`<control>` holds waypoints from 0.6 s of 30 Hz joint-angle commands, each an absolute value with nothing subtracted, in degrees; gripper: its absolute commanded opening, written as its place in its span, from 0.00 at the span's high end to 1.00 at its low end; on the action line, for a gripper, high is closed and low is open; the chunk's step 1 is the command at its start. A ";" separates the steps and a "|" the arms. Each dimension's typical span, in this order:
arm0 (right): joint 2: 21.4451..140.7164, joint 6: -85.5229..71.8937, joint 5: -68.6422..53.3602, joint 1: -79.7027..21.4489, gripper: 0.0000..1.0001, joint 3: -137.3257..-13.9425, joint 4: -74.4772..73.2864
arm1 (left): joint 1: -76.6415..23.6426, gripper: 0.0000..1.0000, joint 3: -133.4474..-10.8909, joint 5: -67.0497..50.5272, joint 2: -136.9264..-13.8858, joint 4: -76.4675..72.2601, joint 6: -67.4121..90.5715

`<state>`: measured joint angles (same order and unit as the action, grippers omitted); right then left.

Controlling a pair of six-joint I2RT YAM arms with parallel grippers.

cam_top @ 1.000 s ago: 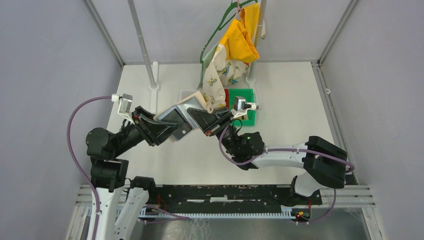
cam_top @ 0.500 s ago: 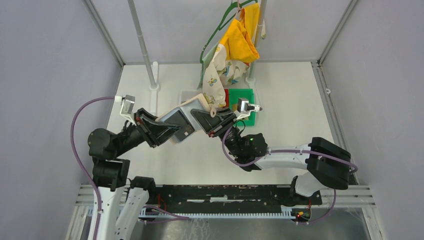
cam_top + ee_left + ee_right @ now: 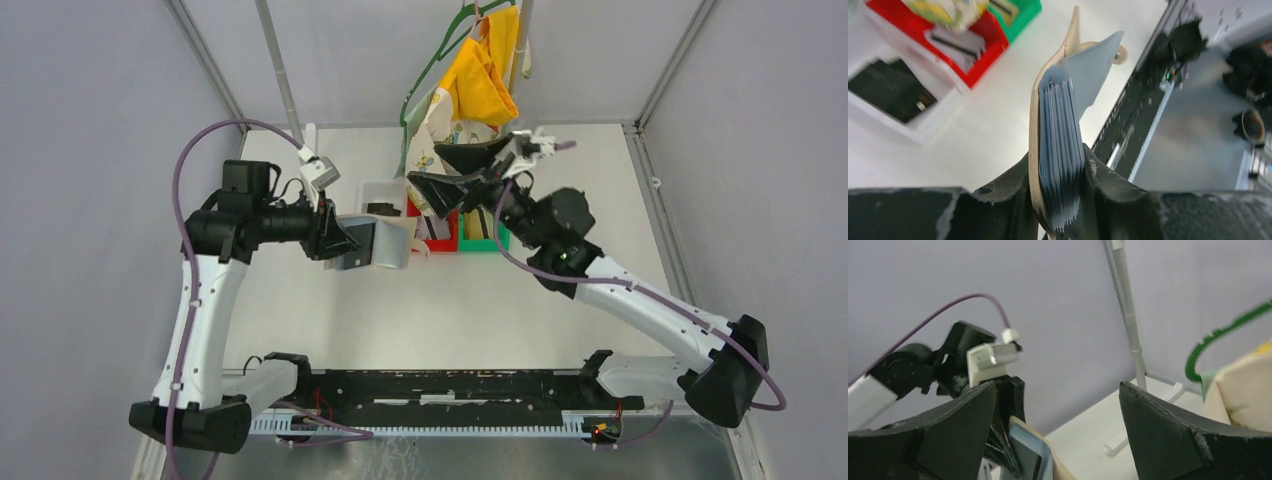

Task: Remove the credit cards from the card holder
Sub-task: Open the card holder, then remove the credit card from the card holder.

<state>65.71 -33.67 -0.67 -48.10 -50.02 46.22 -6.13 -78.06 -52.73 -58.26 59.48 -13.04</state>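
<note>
The tan card holder hangs above the table just left of the bins, with my left gripper shut on it. In the left wrist view its tan cover and thick stack of blue-grey sleeves are clamped between the jaws of the left gripper. My right gripper stands wide open above the red bin with nothing between its fingers. From the right wrist, the right gripper frames the card holder at lower left. A pale credit card lies in the red bin.
White bin, red bin and green bin stand in a row at the table's back middle. A yellow and patterned cloth hangs on a green hanger over them. A white rack post rises behind the left arm.
My right gripper has let go at the card holder, opened wide and moved back over the bins. The left arm has come down and turned the card holder more edge-on.
</note>
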 commanded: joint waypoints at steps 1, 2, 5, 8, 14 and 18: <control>71.15 -11.18 -21.34 -47.53 0.02 -68.90 11.30 | -6.07 0.98 -81.70 -53.66 -60.95 79.92 -38.76; 72.29 -9.62 -24.31 -47.50 0.02 -70.99 8.40 | -6.07 0.98 -81.27 -52.61 -60.98 79.97 -39.90; 74.84 -8.13 -30.05 -47.55 0.02 -74.27 5.15 | -6.13 0.98 -80.16 -51.20 -60.67 81.06 -43.60; 77.15 -7.03 -33.94 -47.55 0.02 -75.40 2.99 | -6.33 0.98 -79.95 -52.35 -60.33 83.72 -47.29; 81.19 -10.71 -43.53 -48.37 0.02 -75.20 4.96 | -6.84 0.98 -78.29 -52.44 -58.30 83.94 -49.35; 84.42 -9.95 -46.21 -50.55 0.02 -77.29 3.43 | -7.35 0.98 -77.89 -53.26 -58.24 83.94 -50.35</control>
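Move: The left gripper already pinches the half-open card holder; its middle lies about 5 cm to the right of that hand's pads, 1 cm ahead and some 2 cm lower. From the empty right hand the holder is roughly 10 cm left, 5 cm back and 13 cm below. On the table, about 42 cm below the right hand, the red tray sits some 9 cm ahead and 2 cm left, the white tray 12 cm ahead and 13 cm left. Swing the right gripper, fingers kept wide open, up and left for an instant, then down and left with some backward travel, ending about 11 cm lower beside the card holder; turn the wrist some 50 degrees so the fingers point left and nearly level. With the left, keep the holder pinched, drop it quickly some 5 cm, then draw it back about 5 cm while turning it slightly clockwise. ##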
